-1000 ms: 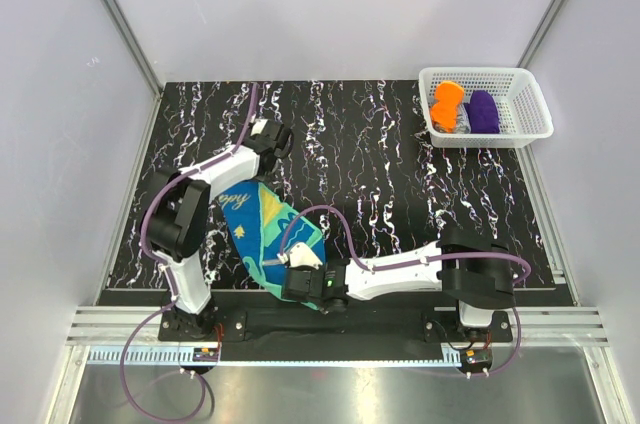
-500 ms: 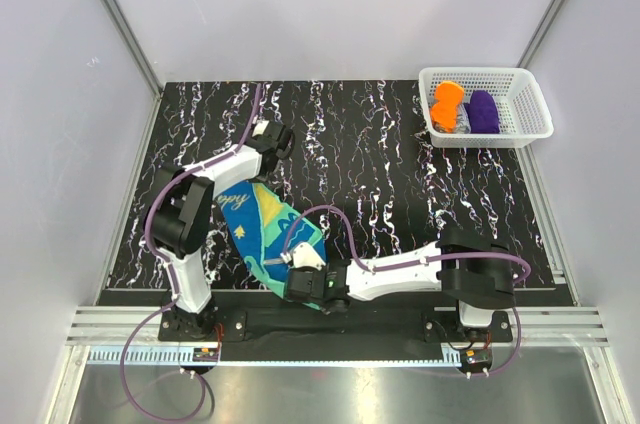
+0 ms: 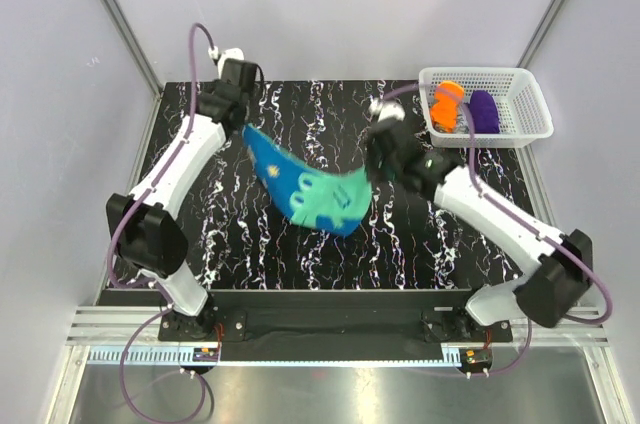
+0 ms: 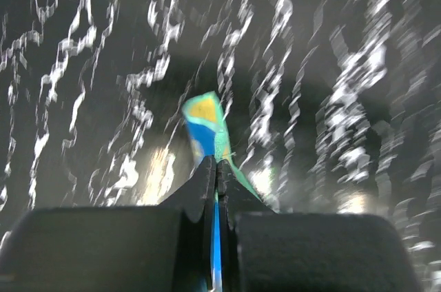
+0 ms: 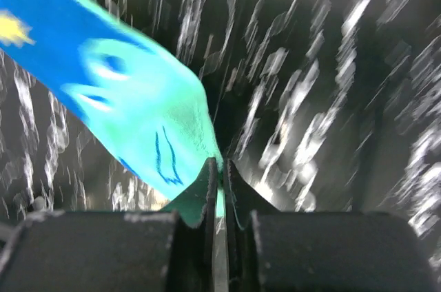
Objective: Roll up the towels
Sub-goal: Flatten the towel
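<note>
The teal-green, blue and yellow towel (image 3: 310,189) hangs stretched in a sagging band above the middle of the black marbled table (image 3: 330,244). My left gripper (image 3: 245,126) is shut on its far-left corner, and my right gripper (image 3: 371,174) is shut on its right corner. The left wrist view shows a blue and yellow strip of the towel (image 4: 205,123) running out from my shut left gripper (image 4: 216,165). In the right wrist view the teal cloth (image 5: 138,99) spreads to the left from my shut right gripper (image 5: 222,165). The orange towel (image 3: 446,104) lies rolled in the basket.
A white lattice basket (image 3: 528,94) stands at the far right corner of the table and also holds a purple roll (image 3: 484,112). Grey walls with metal rails close in the table on three sides. Both wrist views are motion-blurred.
The right arm has swung up from the near edge toward the far half of the table, and the left gripper has risen over the far-left part. The left gripper has shut on the towel, which now hangs lifted and stretched between the two grippers.
</note>
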`<state>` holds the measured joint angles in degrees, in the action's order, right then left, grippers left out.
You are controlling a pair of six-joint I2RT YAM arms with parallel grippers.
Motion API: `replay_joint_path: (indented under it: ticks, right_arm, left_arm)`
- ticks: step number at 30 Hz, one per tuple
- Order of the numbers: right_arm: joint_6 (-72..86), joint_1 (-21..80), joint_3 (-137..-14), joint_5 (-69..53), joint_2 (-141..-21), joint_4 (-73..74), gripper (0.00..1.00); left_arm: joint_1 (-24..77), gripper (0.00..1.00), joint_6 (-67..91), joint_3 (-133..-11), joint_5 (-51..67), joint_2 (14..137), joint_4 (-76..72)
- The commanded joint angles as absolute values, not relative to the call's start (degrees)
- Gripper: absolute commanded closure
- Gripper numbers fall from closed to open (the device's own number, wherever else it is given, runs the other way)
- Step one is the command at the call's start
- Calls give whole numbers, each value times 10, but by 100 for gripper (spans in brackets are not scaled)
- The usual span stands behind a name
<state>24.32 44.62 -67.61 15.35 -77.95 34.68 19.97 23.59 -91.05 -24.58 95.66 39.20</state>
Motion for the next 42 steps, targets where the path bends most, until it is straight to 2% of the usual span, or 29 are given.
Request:
replay_joint_path:
  ticks: [1,6,9,10,12,13,17,22,26,32,35,38,39,41,42]
  right_arm:
    - [123,342,-795,89,-842,387,100]
    - [87,261,-993,87,-930,463,100]
    - [87,253,-1005,96,-904,468,100]
    - [89,252,-998,98,-890,469,100]
    - [103,253,-940,101,-836,451,100]
    - [113,253,-913,101,-815,444,100]
    - [186,252,-714,38,-735,399,100]
    - [299,252,-535,-40,-751,315,100]
    - [342,260,-430,-91,-748,251,100]
    - [378,270,-398,-62,-694,291,100]
    - [395,270,-381,-58,-659,306,86]
    - [407,271,-373,-40,-644,325,52]
    - [410,271,-373,-36,-643,331,38]
    - [416,271,-374,-19,-635,346,32]
    - [423,271,-375,-14,-631,353,29]
  left_arm:
    - [180,100,249,-993,-185,985,428]
    - [170,100,234,-1128,-165,998,469]
    - [161,100,231,-1112,-163,934,469]
    - [159,100,234,-1059,-164,910,464]
    - [152,100,252,-980,-176,815,427]
    - [150,100,260,-887,-182,782,412]
    - [140,100,306,-675,-160,648,350]
    - [139,100,376,-433,-142,522,290]
    - [138,100,417,-349,-139,460,295]
    - [137,99,445,-298,-152,363,337]
    - [146,86,460,-279,-134,327,337]
    - [146,78,481,-272,-120,330,331]
    - [146,77,488,-271,-121,330,335]
    - [146,66,500,-269,-133,312,353]
    - [146,56,517,-268,-139,301,361]
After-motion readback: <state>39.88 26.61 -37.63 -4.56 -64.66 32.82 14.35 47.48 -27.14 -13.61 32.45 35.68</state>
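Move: I hold the towel between both shut grippers. Its landing spot is the bare table in the middle, about 18 cm back and 16 cm right of my left hand, some 20 cm below it. From my right hand the spot lies about 15 cm left and 3 cm back, 17 cm down. The basket is some 22 cm ahead and 27 cm right of my right hand, with the rolled orange towel about 23 cm ahead and 18 cm right. Still gripping the towel, I fling it: both hands rise about 9 cm, my right also reaching some 13 cm forward and then right, my left only 3 cm forward. Then both sweep back and down, over 20 cm each way, to lay the towel out, my left drifting left and my right hand's fingers tipping down. At the end I lift slightly and open both grippers, letting go of the towel. ##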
